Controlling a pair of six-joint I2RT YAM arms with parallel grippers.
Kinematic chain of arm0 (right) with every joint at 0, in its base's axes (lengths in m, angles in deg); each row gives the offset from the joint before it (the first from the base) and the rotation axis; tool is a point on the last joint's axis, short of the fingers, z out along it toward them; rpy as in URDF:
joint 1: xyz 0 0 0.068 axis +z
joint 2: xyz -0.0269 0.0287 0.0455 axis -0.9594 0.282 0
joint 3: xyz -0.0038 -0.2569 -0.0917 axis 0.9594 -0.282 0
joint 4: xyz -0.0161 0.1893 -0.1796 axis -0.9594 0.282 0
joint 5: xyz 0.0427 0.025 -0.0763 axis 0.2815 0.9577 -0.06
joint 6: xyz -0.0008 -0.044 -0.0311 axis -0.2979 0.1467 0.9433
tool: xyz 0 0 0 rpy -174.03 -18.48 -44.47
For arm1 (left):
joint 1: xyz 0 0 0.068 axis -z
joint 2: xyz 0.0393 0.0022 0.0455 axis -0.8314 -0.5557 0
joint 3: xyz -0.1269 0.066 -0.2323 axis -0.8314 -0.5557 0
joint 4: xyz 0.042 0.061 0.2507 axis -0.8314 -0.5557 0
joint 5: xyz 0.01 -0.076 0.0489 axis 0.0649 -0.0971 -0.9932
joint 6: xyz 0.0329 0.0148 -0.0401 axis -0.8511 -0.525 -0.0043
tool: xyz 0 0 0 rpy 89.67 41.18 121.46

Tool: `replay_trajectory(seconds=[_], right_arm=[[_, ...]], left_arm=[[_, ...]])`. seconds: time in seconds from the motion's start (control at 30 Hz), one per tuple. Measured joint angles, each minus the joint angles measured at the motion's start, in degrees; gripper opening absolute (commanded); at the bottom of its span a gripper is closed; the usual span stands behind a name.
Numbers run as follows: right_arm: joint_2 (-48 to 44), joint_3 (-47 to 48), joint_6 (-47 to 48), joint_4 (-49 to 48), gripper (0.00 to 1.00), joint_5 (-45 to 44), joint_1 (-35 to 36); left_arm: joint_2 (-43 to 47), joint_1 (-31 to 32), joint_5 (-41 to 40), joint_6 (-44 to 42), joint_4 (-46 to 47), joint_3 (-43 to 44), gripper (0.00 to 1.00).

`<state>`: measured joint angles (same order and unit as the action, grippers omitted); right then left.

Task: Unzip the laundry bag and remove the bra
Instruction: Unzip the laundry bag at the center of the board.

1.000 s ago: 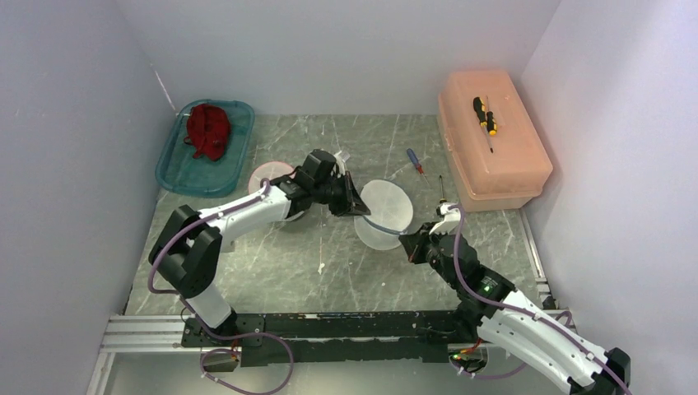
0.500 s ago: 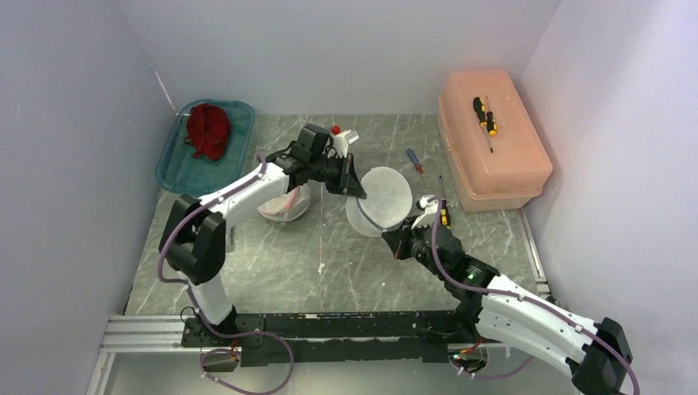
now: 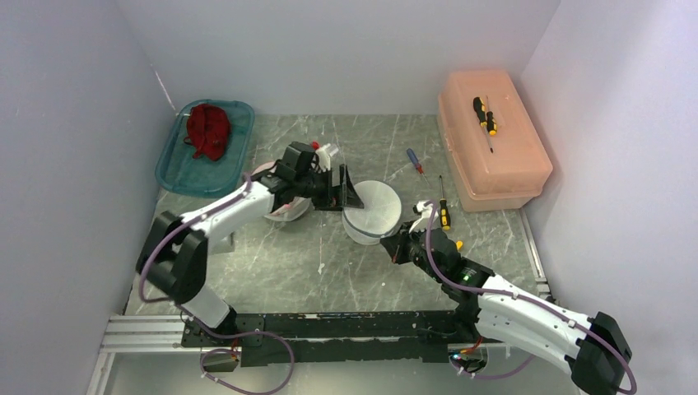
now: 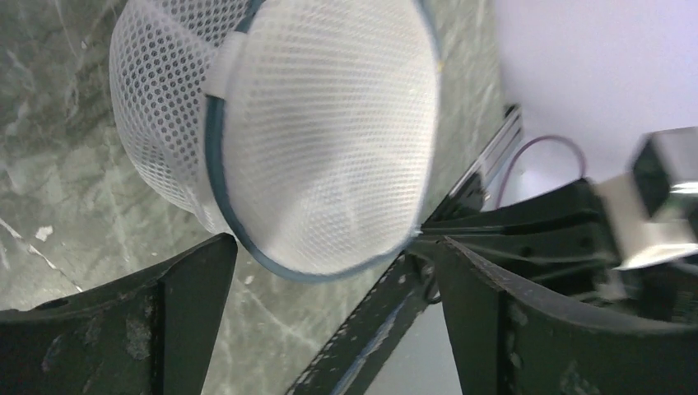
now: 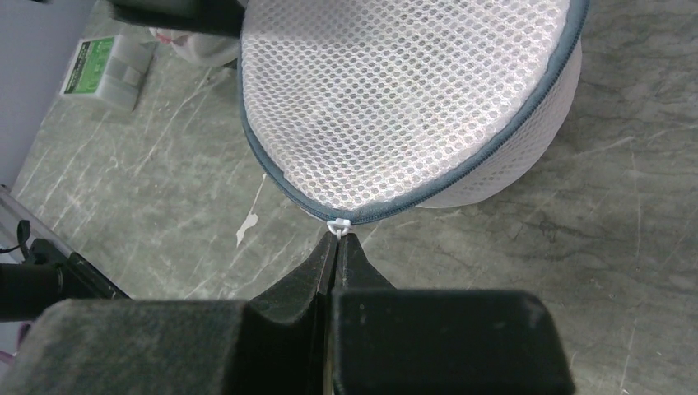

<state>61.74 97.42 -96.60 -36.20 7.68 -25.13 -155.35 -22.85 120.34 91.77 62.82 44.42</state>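
Observation:
The laundry bag (image 3: 370,211) is a round white mesh drum with a grey-blue zipper band, standing mid-table. Its top panel (image 5: 403,99) sits tilted over the body. My right gripper (image 5: 337,240) is shut on the small white zipper pull (image 5: 338,224) at the bag's near edge, also seen from above (image 3: 397,244). My left gripper (image 3: 342,188) hangs open just left of the bag, with the mesh (image 4: 321,140) beyond its fingertips (image 4: 193,309) and nothing between them. No bra shows through the mesh. A pale pink-white rounded thing (image 3: 284,206) lies under my left forearm; I cannot tell what it is.
A teal tray (image 3: 177,169) at the back left holds a red cloth (image 3: 207,130). An orange toolbox (image 3: 502,160) at the back right carries two yellow-black screwdrivers (image 3: 486,115). Two more screwdrivers (image 3: 417,162) (image 3: 443,210) lie right of the bag.
My left gripper has opened, let go of the bag's rim and drawn back left. The raised top panel has dropped onto the bag. My right gripper has shifted left, still holding the pull.

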Motion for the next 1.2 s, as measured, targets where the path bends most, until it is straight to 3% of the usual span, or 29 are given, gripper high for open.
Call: replay_trajectory(seconds=[0.2,0.33,0.4,0.47,0.77,1.0,1.2], right_arm=[[-0.24,0.0,0.02,-0.02,0.0,0.02,0.0],[-0.07,0.0,0.07,-0.04,0.0,0.09,0.0],[0.15,0.0,0.17,-0.15,0.0,0.2,0.0],[0.22,0.0,0.22,-0.15,0.0,0.33,0.0],[0.22,0.0,0.24,-0.15,0.0,1.6,0.0],[0.28,0.0,0.26,-0.15,0.0,2.03,0.0],[0.17,0.0,0.5,0.04,0.0,1.99,0.0]], left_arm=[[11.78,1.77,-7.65,11.91,2.56,-4.63,0.95],[16.35,8.17,-15.39,20.74,6.05,-12.35,0.95],[16.7,11.78,-19.15,24.87,6.45,-15.02,0.95],[16.35,14.53,-22.43,29.22,6.49,-16.61,0.88],[11.32,16.74,-28.96,39.58,11.45,-15.87,0.74],[8.79,17.33,-30.8,41.27,11.93,-14.38,0.52],[7.8,17.31,-31.39,41.31,11.63,-14.38,0.24]])
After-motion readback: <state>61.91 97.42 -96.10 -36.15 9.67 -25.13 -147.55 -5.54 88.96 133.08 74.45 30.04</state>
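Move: Just beyond the left hand's open fingers stands the laundry bag, its middle about 3 cm right, 2 cm back and 6 cm below; the zip pull in the right fingers is some 8 cm back, 6 cm right and 3 cm down from the left hand. The pink-rimmed bag lies about 19 cm left of the left hand, 3 cm ahead and 8 cm below. From the right hand, the laundry bag is about 6 cm ahead, 3 cm left and 3 cm lower. Lifting about 5 cm first, the left hand swings back and down past the bag's near-left rim, then comes a little forward and right in over it, ending lower than it began and turned some 30 degrees counter-clockwise. Its wide-open fingers close to about a third, straddling the blue zipper band beside the right hand, which stays put and keeps pinching the zip pull. ##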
